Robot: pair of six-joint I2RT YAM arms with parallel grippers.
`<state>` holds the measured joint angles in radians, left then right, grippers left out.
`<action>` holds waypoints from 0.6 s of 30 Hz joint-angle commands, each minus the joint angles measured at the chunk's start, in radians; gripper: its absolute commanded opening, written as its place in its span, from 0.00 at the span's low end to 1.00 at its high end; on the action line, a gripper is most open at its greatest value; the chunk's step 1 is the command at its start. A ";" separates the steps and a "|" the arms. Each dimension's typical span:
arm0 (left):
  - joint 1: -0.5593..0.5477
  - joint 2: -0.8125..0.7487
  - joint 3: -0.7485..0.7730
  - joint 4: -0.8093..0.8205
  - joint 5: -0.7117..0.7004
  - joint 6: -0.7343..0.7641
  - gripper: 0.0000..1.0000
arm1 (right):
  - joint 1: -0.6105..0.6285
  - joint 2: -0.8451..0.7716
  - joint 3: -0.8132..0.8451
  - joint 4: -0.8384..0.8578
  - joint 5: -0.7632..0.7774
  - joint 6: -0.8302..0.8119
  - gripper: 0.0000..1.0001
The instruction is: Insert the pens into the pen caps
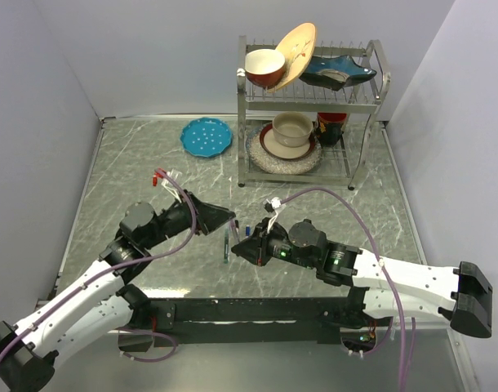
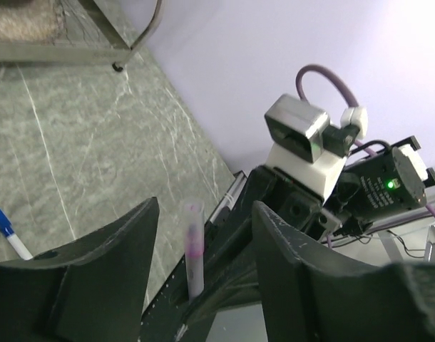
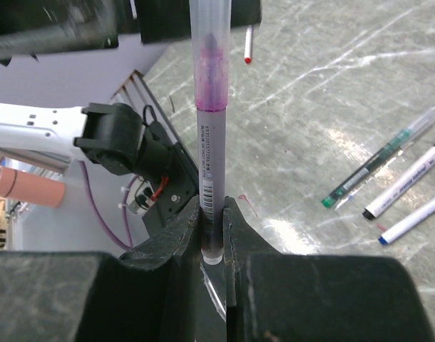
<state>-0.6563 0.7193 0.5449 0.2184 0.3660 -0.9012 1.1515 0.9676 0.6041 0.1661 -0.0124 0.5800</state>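
My right gripper [image 3: 212, 206] is shut on the lower end of a white-barrelled pen [image 3: 209, 142] with a pink-red tip under a clear sleeve. It holds the pen out toward my left gripper [image 2: 203, 206]. The left gripper is open, and the pen's tip end [image 2: 192, 246] stands between its fingers without touching them. In the top view the two grippers, left [image 1: 224, 219] and right [image 1: 239, 245], meet at the table's middle. A dark green pen [image 3: 378, 164], a black-ended pen [image 3: 406, 178] and a blue-ended pen [image 3: 413, 217] lie on the table. A small red and white piece [image 3: 247, 44] lies farther off.
A metal dish rack [image 1: 371, 106] with bowls and plates stands at the back right. A blue plate [image 1: 206, 135] lies at the back centre. A black rail [image 1: 257, 309] runs along the near table edge. Grey walls close in left and right.
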 commanded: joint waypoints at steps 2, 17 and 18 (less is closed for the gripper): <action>0.000 0.037 0.078 -0.010 -0.029 0.051 0.60 | 0.001 -0.030 0.003 0.065 -0.018 0.011 0.00; -0.029 0.088 -0.023 0.137 0.102 -0.054 0.01 | -0.025 -0.020 0.052 0.067 0.045 0.018 0.00; -0.040 0.100 -0.031 0.139 0.097 -0.057 0.01 | -0.042 -0.014 0.065 0.067 0.028 0.017 0.00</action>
<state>-0.6594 0.8013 0.5690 0.2756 0.4038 -0.9066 1.1492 0.9558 0.6018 0.1699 -0.0235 0.5949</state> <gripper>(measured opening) 0.066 0.188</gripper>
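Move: The pink pen cap, already standing on the pen held upright by the right hand, is just off the left fingertips: about 1 cm ahead, 1 cm right, and its middle some 2 cm lower. From the right hand it sits about 7 cm up, 1 cm left and 1 cm ahead. On the table roughly 20 cm below the left hand lie the green pen, 9 cm ahead and 3 cm left, and the blue pen, 9 cm ahead and 4 cm right. With its fingers more than half open around the cap's upper end, the left hand lifts and reaches forward about 1 cm, then sinks back by as much and eases some 1 cm to the right while the fingers close almost fully at the cap's very top. The right hand keeps its pinch on the pen's body and holds the pen upright under the cap, staying in place but for a rise of about half a centimetre. ##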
